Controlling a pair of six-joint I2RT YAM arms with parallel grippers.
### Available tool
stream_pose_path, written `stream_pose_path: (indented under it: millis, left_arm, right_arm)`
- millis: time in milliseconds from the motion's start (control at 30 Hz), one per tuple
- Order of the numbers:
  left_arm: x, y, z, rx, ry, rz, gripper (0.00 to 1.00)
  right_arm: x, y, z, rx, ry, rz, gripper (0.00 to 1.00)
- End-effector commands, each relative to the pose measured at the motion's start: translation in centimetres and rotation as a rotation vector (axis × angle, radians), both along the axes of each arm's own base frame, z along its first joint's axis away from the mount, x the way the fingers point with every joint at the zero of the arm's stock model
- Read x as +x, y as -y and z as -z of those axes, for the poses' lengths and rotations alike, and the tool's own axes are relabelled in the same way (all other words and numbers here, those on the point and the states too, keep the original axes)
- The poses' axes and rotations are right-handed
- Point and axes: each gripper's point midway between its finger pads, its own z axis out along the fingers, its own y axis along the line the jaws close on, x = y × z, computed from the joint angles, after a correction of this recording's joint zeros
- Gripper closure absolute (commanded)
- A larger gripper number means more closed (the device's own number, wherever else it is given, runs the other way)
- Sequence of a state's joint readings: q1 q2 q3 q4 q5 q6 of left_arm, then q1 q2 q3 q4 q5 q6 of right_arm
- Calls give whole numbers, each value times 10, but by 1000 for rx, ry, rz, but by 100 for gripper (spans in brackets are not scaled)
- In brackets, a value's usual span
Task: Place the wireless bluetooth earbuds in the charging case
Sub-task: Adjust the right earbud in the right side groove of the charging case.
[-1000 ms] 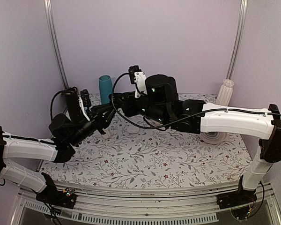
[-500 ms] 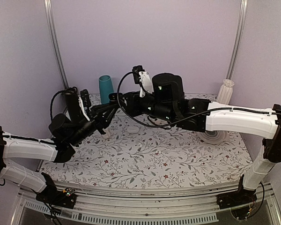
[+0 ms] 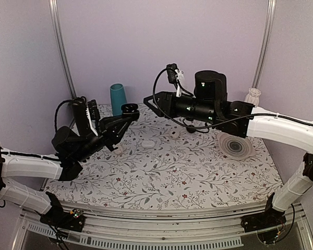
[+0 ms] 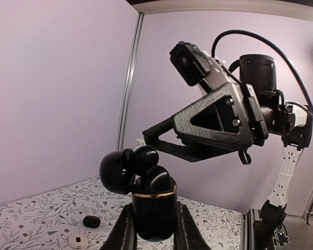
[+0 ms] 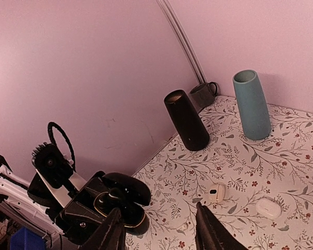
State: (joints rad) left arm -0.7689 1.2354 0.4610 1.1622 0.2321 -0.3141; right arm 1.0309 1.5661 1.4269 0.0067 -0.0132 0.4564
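Observation:
My left gripper (image 4: 154,229) is shut on the charging case (image 4: 155,205), a small black box with a gold rim held upright off the table, its lid (image 4: 116,172) swung open to the left. Two black earbuds show at its mouth: one (image 4: 160,179) sits low in the case, the other (image 4: 145,156) stands higher beside the lid. In the top view the case (image 3: 129,109) hangs at the back left. My right gripper (image 3: 146,99) is open and empty, just right of the case and apart from it. The right wrist view shows the open case (image 5: 116,205) by the tip of its left finger (image 5: 110,235).
A teal vase (image 3: 118,98) stands at the back left, and the right wrist view also shows a black vase (image 5: 187,120) and a mug (image 5: 202,95). A white vase (image 3: 251,100) and a white disc (image 3: 235,146) are at the right. Small white cases (image 5: 215,191) (image 5: 267,207) and a black oval lump (image 4: 91,221) lie on the flowered cloth.
My right gripper has drawn back to the right, away from the case, and its jaws have widened. The left arm has held the case nearly still.

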Motion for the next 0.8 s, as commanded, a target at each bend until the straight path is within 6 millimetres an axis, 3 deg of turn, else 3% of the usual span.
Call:
stream_pose_path:
  millis: [0, 333, 767]
  left_arm:
    - [-17, -1, -8, 4, 60, 78, 100]
    - [-29, 0, -4, 27, 71, 163, 100]
    - [-32, 3, -2, 36, 79, 192, 100]
  right_arm:
    - [-12, 0, -9, 0, 0, -115, 50]
    - [-31, -23, -11, 5, -28, -291, 31]
    - [-23, -32, 3, 28, -148, -265, 28]
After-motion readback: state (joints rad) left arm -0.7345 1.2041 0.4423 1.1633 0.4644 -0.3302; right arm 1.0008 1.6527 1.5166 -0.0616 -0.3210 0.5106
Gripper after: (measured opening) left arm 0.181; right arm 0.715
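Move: The right earbud, in the open charging case that the left fingers still hold, lies about 7 cm to the right gripper's left, roughly 1 cm back and 2 cm below. The case's open lid stands about 7 cm left of that gripper, 1 cm farther out and 1 cm below. Far beneath on the table, the white dish lies some 7 cm ahead, 2 cm left and 35 cm down. From the left gripper, the earbud is about 1 cm ahead, 1 cm right and 3 cm up. Bring the right gripper back and left about 4 cm in to the open case, dipping slightly at the end, while spreading its fingers wider and turning it some 15 degrees counter-clockwise with a slight tip down. Meanwhile keep the case gripped in the left hand and draw it back about 3 cm, turning it clockwise. Finish with the right fingertips close around the lid and earbud side; contact can't be made out. ##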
